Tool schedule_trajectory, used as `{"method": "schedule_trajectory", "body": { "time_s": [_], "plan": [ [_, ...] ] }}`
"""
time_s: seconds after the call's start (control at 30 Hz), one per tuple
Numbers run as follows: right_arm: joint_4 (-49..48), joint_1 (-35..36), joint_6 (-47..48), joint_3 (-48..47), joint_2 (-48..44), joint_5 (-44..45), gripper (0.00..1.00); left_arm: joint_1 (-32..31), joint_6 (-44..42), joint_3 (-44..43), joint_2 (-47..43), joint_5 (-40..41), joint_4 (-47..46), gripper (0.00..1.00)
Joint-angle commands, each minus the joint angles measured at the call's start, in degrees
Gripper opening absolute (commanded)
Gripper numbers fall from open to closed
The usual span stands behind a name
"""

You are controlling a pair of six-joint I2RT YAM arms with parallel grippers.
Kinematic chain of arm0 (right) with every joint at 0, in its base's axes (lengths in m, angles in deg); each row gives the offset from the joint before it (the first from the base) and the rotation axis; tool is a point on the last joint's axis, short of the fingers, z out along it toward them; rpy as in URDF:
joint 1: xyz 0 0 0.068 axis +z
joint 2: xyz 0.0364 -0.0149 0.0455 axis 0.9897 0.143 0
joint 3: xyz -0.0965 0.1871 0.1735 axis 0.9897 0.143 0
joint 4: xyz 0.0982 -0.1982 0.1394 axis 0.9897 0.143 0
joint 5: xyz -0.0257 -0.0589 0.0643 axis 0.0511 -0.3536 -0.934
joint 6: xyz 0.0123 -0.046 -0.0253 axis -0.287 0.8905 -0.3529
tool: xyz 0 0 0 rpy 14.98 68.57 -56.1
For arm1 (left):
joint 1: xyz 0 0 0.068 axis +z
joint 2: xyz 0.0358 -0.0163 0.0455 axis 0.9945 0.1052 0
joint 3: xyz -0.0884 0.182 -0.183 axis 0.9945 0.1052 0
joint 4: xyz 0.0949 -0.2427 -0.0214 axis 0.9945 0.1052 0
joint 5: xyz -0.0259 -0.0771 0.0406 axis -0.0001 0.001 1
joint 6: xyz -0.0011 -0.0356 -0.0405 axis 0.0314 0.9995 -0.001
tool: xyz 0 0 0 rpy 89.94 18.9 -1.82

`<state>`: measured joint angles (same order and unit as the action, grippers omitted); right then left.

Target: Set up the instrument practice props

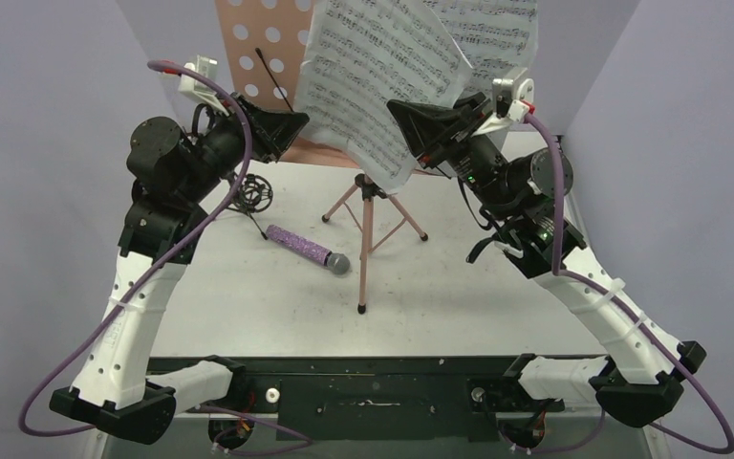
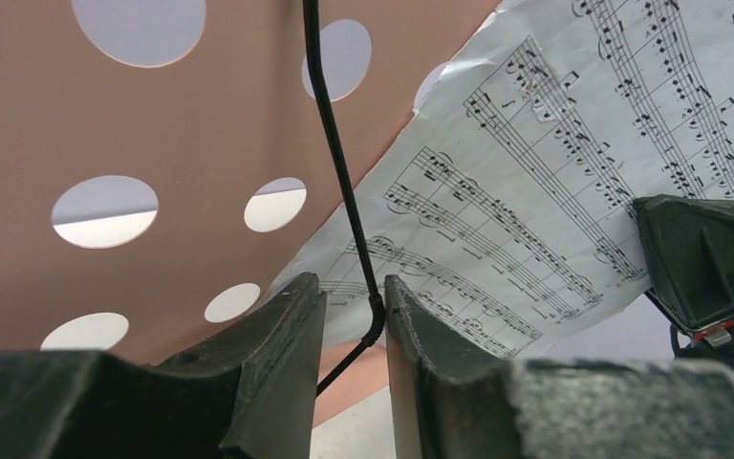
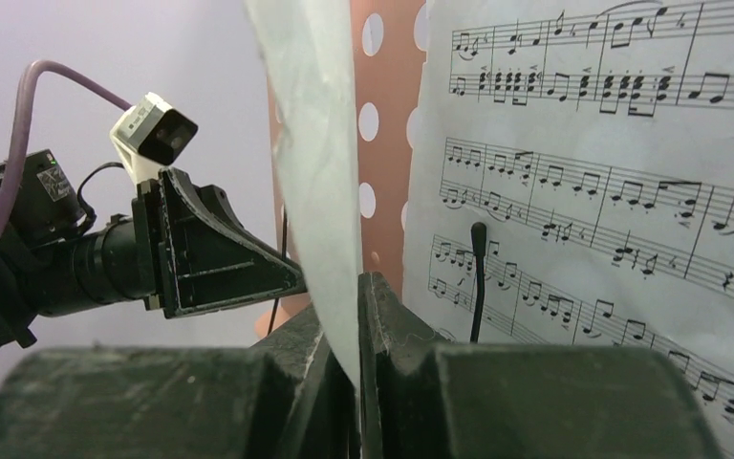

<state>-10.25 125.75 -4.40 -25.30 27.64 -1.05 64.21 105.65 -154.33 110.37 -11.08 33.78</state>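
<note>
The pink music stand stands at the table's back, its perforated desk (image 1: 258, 48) on a tripod (image 1: 367, 239). My left gripper (image 2: 356, 292) is open around the desk's thin black wire page holder (image 2: 330, 143); the wire touches only the right-hand finger. My right gripper (image 3: 356, 287) is shut on the edge of one white sheet-music page (image 3: 320, 143), which curls in front of the desk (image 1: 373, 76). A second page (image 3: 612, 191) lies flat on the desk behind another black wire (image 3: 478, 277). The purple glitter microphone (image 1: 306, 249) lies on the table. The black mic holder (image 1: 253, 191) stands beside it.
The tripod legs (image 1: 401, 225) spread across the middle of the table (image 1: 487, 306), one foot reaching toward the near edge. Grey walls close in on both sides. Both grippers sit close together at the desk's lower edge.
</note>
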Motion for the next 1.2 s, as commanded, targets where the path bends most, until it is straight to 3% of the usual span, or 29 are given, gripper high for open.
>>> {"method": "schedule_trajectory", "body": {
  "time_s": [0.0, 0.27, 0.43, 0.57, 0.77, 1.17],
  "plan": [
    [-0.9, 0.2, 1.3, -4.0, 1.6, -0.6, 0.05, 0.3, 1.3, 0.1, -0.9, -1.3, -5.1, 0.25],
    [0.5, 0.2, 1.6, -7.6, 5.1, -1.9, 0.05, 0.3, 1.0, 1.8, -2.2, -1.3, -6.8, 0.15],
    [1.0, 0.1, 1.7, -9.5, 7.1, -2.3, 0.05, 0.4, 0.9, 2.1, -2.4, -1.9, -7.5, 0.00],
    [1.9, 0.1, 1.6, -11.4, 8.8, -2.7, 0.05, 0.4, 0.6, 3.5, -3.5, -1.4, -9.7, 0.00],
    [2.3, 0.2, 1.5, -14.2, 11.3, -3.6, 0.05, 0.4, 0.9, 10.4, -7.2, 0.7, -20.2, 0.00],
    [4.5, 1.8, 2.8, -20.6, 16.3, -5.3, 0.05, 0.3, -1.1, 14.0, -8.6, -0.8, -25.9, 0.00]
  ]
}}
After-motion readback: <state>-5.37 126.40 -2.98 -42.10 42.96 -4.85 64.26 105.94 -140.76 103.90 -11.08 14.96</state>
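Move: The left fingers already straddle the stand's left page clip, its wire barely 1 cm ahead and 1 cm right of the hand point. From the right hand, which holds the second music sheet, that clip is about 5 cm ahead, 12 cm left and some 4 cm lower. The right page clip stands roughly 7 cm ahead of the right hand and 3 cm to its right; the first sheet behind it is centred about 8 cm ahead, 9 cm right. Pinching the thin wire of the left page clip, the left fingers shut from partly open, then ease back about 1.5 cm as they tip upward some 10 degrees. Meanwhile the right hand keeps its grip on the second sheet and carries it about 5.5 cm left and nearly 4 cm forward, along the stand's face and in behind that clip. ##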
